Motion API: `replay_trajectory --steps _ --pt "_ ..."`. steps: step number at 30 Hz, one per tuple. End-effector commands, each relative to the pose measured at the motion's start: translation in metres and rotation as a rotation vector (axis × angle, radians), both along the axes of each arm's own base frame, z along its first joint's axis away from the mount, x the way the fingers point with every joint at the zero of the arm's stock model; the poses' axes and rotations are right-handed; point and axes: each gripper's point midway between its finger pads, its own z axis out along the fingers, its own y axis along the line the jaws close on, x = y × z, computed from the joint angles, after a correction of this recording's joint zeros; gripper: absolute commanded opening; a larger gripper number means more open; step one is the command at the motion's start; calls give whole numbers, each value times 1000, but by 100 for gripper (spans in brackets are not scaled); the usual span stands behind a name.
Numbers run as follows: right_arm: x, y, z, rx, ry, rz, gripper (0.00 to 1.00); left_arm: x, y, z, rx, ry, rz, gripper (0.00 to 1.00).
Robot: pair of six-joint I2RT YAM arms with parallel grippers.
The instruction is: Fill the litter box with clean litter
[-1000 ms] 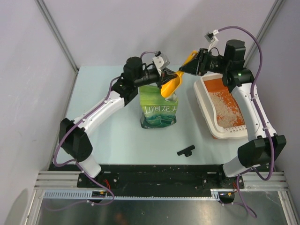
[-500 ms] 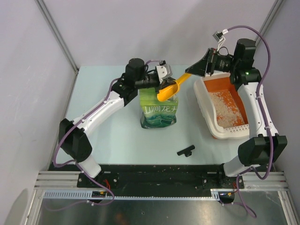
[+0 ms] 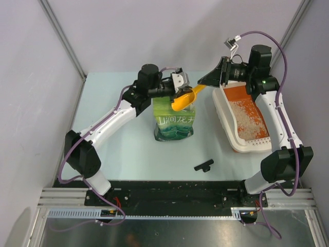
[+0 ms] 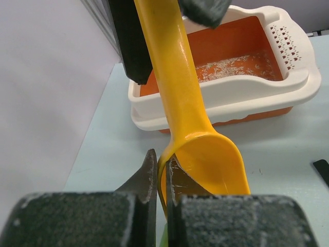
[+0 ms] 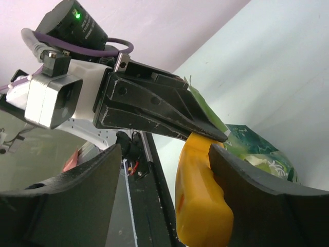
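The orange scoop (image 3: 186, 98) hangs above the green litter bag (image 3: 175, 121). My left gripper (image 3: 179, 92) is shut on the wall of its bowl, and the left wrist view shows that wall pinched between the jaws (image 4: 160, 170). My right gripper (image 3: 206, 81) is open around the scoop's handle (image 5: 200, 206). One finger (image 5: 247, 180) lies against the handle and the other stands well off it. To the right sits the white litter box (image 3: 222, 110) with its orange inside. Clean litter (image 3: 247, 121) covers its floor thinly.
A small black clip (image 3: 203, 165) lies on the table in front of the bag. The grey side walls stand close on the left and right. The litter box's slotted end (image 4: 288, 41) lies at its far right in the left wrist view.
My right gripper let go of the scoop's handle, opened and drew back right, then returned to the handle. The left gripper has lowered the scoop flatter over the bag.
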Motion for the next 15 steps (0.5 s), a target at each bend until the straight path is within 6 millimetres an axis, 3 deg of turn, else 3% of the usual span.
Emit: replay_trajectory --steps 1,15 --pt "4 0 -1 -6 -2 -22 71 -4 0 47 -55 -117 -8 0" --pt "9 0 -16 -46 15 -54 47 0 -3 44 -45 -133 11 0"
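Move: The scoop's handle already lies between the right hand's open fingers, its middle about 2 cm to the left and 2 cm below. From the left hand, which pinches the scoop near its bowl, the handle is some 6 cm right, 1 cm ahead and 5 cm up. The litter bag stands around 12 cm left of the right hand and 3 cm back, some 31 cm below; the litter box is roughly 25 cm right, 3 cm ahead and 36 cm below. The left hand keeps its pinch on the scoop just above the bowl and eases up about 1 cm, while the right hand sinks roughly 1 cm and inches forward, its fingers closing around the handle from wide to about half open. Whether they already touch it can't be seen; neither wrist turns much. ##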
